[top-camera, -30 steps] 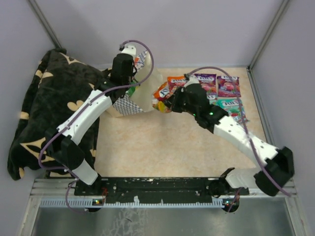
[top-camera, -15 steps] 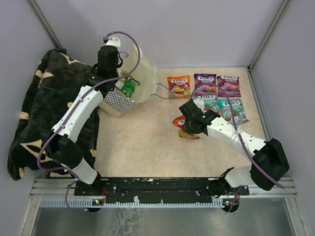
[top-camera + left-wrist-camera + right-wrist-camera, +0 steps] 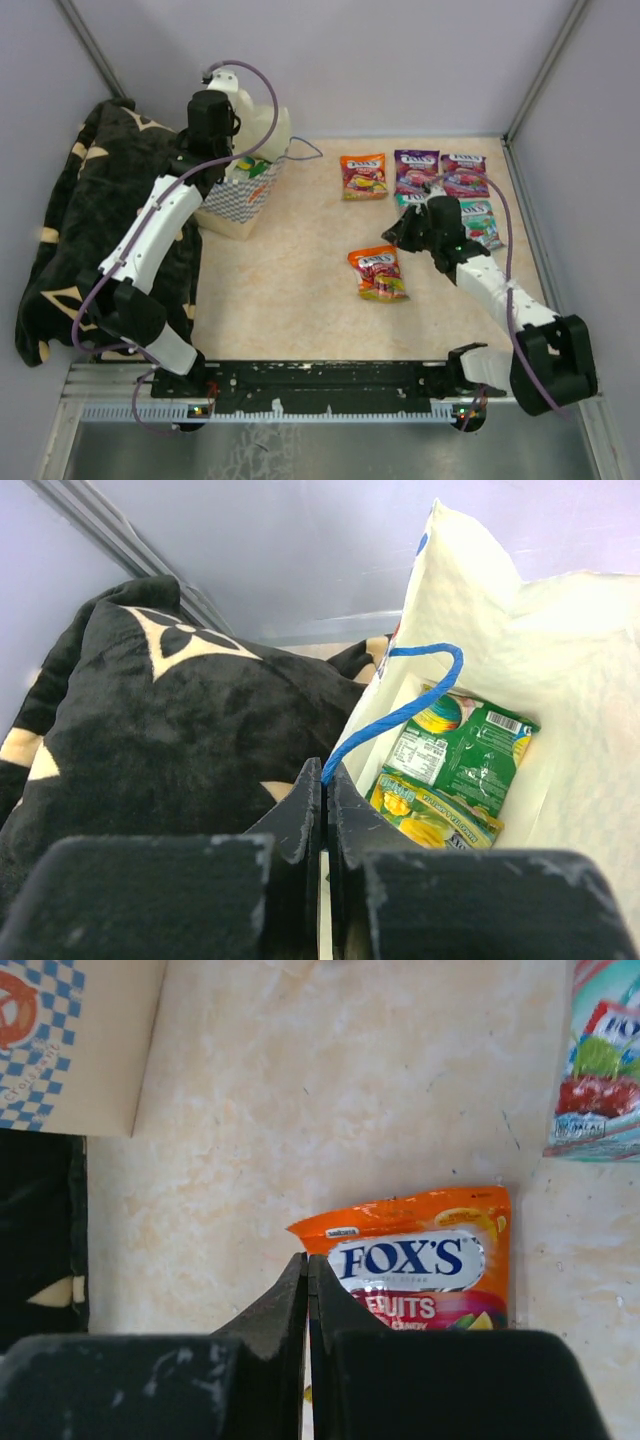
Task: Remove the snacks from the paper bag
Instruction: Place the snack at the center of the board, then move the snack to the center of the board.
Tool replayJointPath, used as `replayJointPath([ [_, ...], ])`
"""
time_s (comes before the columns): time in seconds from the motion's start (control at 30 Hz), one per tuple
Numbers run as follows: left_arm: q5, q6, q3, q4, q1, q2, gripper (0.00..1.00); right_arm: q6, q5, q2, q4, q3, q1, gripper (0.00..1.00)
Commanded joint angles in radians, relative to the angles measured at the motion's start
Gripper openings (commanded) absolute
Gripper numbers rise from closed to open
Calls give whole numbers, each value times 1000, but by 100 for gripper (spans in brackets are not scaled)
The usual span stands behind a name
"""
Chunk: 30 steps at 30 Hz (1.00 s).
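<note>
The paper bag (image 3: 245,195) stands upright at the back left, mouth up. My left gripper (image 3: 228,155) is shut on its blue string handle (image 3: 400,715) at the rim (image 3: 325,770). Inside the bag (image 3: 580,680) lie two green packets. An orange snack packet (image 3: 378,273) lies flat on the table. My right gripper (image 3: 398,236) is shut and empty, just right of and above that packet (image 3: 420,1260), with its tips (image 3: 307,1260) by the packet's back right corner. Several more packets lie at the back right: orange (image 3: 363,175), two purple (image 3: 417,170) and teal (image 3: 480,222).
The black floral blanket (image 3: 90,220) lies heaped along the left side, against the bag. Grey walls close the back and both sides. The right arm lies over part of the teal packets. The bag's checkered corner (image 3: 80,1040) shows in the right wrist view.
My right gripper carried the orange packet from the bag to mid-table, let it go and drew back right. My left gripper lifted the bag from tilted to upright.
</note>
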Motion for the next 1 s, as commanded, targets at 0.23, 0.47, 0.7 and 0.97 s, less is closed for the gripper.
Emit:
replayJointPath([
  [0.23, 69, -23, -13, 20, 4, -52, 0, 325, -717, 543, 980, -387, -136, 0],
  [0.47, 34, -12, -29, 24, 4, -74, 0, 234, -646, 517, 741, -331, -139, 0],
  [0.7, 54, -25, -29, 25, 4, -89, 0, -116, -19, 52, -63, -58, -4, 78],
  [0.97, 61, -29, -19, 20, 3, -88, 0, -18, 403, 33, -472, 26, 199, 92],
])
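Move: The orange snack lying at the board's centre is the target: from the right gripper its middle is about 5 cm back, 4 cm left and 14 cm below. Beyond it, from that gripper, another orange snack lies some 19 cm ahead and 8 cm left, a purple snack 20 cm ahead and 5 cm right, and a teal snack 10 cm ahead and 6 cm right. From the left gripper, the centre snack is roughly 22 cm back, 35 cm right and 34 cm down. Dip the shut right gripper quickly about 13 cm down, drifting 5 cm back and 4 cm left, onto the centre orange snack, with the fingers tipping some 25 degrees steeper and the hand rolling left side up. Stay low there briefly, then lift away nearly to the starting height, undo the tilt and spread the fingers wide. ##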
